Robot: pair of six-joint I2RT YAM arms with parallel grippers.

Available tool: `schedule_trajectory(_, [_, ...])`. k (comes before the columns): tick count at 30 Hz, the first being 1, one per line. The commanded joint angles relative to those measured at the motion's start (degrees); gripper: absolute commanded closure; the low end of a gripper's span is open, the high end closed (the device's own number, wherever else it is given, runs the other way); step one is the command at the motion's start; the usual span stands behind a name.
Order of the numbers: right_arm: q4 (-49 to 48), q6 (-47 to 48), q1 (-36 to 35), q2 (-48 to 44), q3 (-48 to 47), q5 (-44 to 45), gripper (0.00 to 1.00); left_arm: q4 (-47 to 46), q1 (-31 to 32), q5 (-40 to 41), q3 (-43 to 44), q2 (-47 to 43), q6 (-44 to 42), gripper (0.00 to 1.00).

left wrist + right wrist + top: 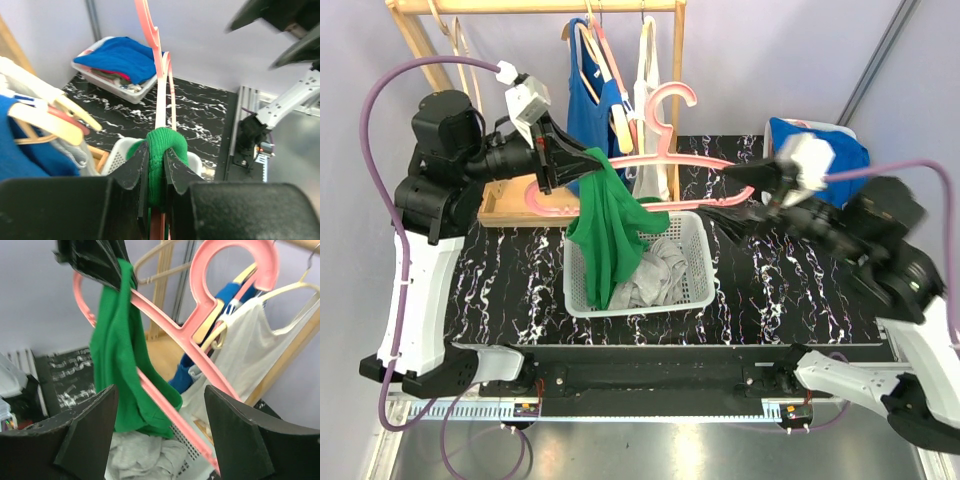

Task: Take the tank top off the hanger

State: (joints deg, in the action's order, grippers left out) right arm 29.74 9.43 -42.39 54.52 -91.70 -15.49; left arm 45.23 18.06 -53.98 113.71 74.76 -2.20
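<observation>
A green tank top (605, 230) hangs by one strap from the left end of a pink hanger (700, 162), and its body droops into the basket. My left gripper (588, 158) is shut on that strap, pinching it together with the hanger's arm. The left wrist view shows green cloth (162, 145) bulging between the jaws and the hanger (160, 65) running away from them. My right gripper (735, 195) stands open at the hanger's right end. In the right wrist view the hanger (200, 355) passes between its fingers, the gripper (162, 435) touches nothing, and the tank top (120, 350) hangs beyond.
A white basket (695, 290) holding grey clothes (655, 270) sits under the hanger. Behind it, a wooden rack (540, 8) carries blue and white tops on other hangers. A white tray with blue cloth (820, 140) stands at the back right.
</observation>
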Motion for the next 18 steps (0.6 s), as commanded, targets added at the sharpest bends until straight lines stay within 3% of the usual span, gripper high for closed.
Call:
schedule_trajectory(1, [4.63, 8.32, -0.15, 5.50, -2.07, 0.99, 0.22, -4.63, 2.85, -0.69, -3.30, -2.07, 1.93, 1.00])
schedule_trajectory(7, [7.79, 10.52, -0.15, 9.63, -6.55, -1.21, 0.22, -4.37, 3.20, -2.09, -6.05, -3.48, 2.11, 1.00])
schedule_trajectory(18, [10.95, 13.33, 0.38, 10.34, -8.85, -0.86, 0.22, 4.60, 3.20, -3.50, -3.67, -4.01, -5.80, 1.00])
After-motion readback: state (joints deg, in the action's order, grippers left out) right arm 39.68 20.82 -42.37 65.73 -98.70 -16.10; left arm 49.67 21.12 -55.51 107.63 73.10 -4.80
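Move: The bare right shoulder of the pink hanger lies about 6 cm ahead of the open right hand, some 3 cm to its left and 4 cm below. The green tank top hangs bunched about 22 cm to that hand's left, 3 cm ahead and 14 cm below; the basket sits roughly 4 cm ahead, 13 cm left and 32 cm below. From the left hand, which already pinches top and hanger, the shoulder is some 22 cm right, 2 cm ahead and 2 cm lower. The pink hanger's free right shoulder is closed in on by the open right hand, which swoops forward, left and down about 9 cm, fingertips dipping some 15 degrees, then eases back up by about 2 cm, still wide open. Meanwhile the left hand keeps its pinch on hanger and green top and sinks about 4 cm, drifting slightly back. ##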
